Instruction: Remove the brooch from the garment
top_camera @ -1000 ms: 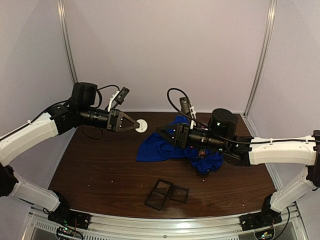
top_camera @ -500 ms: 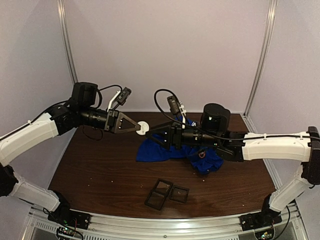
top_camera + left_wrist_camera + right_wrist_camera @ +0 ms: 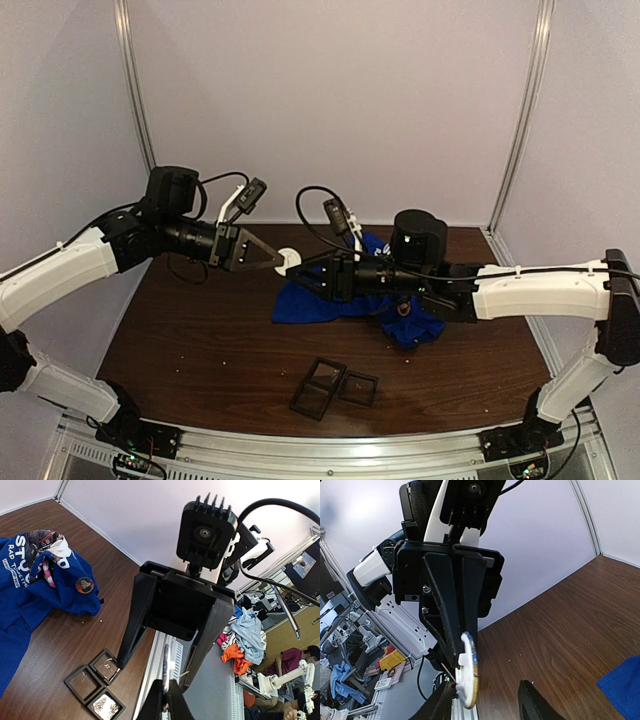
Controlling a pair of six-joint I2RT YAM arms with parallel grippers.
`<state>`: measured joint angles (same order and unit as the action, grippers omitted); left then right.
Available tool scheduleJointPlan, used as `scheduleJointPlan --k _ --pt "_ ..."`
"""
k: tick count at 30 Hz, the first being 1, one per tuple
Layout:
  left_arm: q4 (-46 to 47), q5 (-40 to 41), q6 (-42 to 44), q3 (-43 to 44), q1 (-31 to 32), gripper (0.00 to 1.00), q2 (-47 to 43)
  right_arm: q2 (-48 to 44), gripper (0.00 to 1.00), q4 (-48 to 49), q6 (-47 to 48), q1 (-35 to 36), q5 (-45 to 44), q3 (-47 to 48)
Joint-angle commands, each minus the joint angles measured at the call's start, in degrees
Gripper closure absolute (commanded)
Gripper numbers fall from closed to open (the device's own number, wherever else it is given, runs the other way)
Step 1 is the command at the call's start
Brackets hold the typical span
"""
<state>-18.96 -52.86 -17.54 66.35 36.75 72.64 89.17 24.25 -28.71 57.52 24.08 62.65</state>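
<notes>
The brooch (image 3: 288, 258), a round white disc with a pin on its back, hangs in the air over the table's back middle. My left gripper (image 3: 279, 262) is shut on its edge. The left wrist view shows the brooch (image 3: 166, 672) edge-on between the left gripper's fingertips. My right gripper (image 3: 301, 272) faces it, open. In the right wrist view its fingers straddle the brooch (image 3: 468, 672), with the right gripper (image 3: 487, 696) wide apart around the disc. The garment (image 3: 310, 300), a crumpled blue T-shirt with white lettering (image 3: 30, 595), lies on the table under the right arm.
A black case of small square trays (image 3: 333, 385) sits open on the table near the front middle, also seen in the left wrist view as trays (image 3: 95, 685). A small round dark badge (image 3: 84, 584) shows on the shirt. Walls close the back and sides.
The right arm has swung left from above the shirt until its fingers reach around the brooch. The left gripper, still holding the brooch, shifted slightly right.
</notes>
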Motion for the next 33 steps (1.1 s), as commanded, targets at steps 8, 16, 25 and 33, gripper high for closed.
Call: scheduleJointPlan --k 8,16,25,33 --pt "0.8 -1.8 3.0 -0.3 1.0 1.00 -0.8 0.8 0.62 1.0 -2.2 0.3 -2.7 1.6" --pt "0.4 -1.8 3.6 -0.2 1.2 1.00 -0.8 0.8 0.68 1.8 -3.8 0.1 -4.4 1.3" --pt "-0.1 -2.2 4.4 -0.1 1.7 1.00 -0.8 0.7 0.72 2.4 -5.9 -0.6 -4.8 0.9" --pt "-0.4 -2.8 5.1 0.0 2.2 1.00 -0.9 0.7 0.76 2.1 -6.9 -0.9 -5.0 1.0"
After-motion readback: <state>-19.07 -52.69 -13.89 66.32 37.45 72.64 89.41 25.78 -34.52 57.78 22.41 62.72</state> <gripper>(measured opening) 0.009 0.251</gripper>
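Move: The brooch is pinched edge-on in the left fingertips, its middle about 2 cm to the left hand's right and roughly 1 cm lower. From the right hand it lies some 2 cm left, about 1 cm ahead and level, between the half-open fingers. The garment lies about 18 cm ahead, 14 cm right and 29 cm below the right hand; the black frames are about 9 cm back, 8 cm right and 30 cm below. The right hand stays almost in place in the air at the brooch's free side, tipping only some 5 degrees, while its fingers close steadily from about half open to a quarter open around the brooch, the finger nearer the base coming in against the open pin on the white back. The left hand holds still, its fingers still shut on the brooch's other side, shifting less than half a centimetre and rolling a few degrees as it steadies the brooch for the closing fingers. ##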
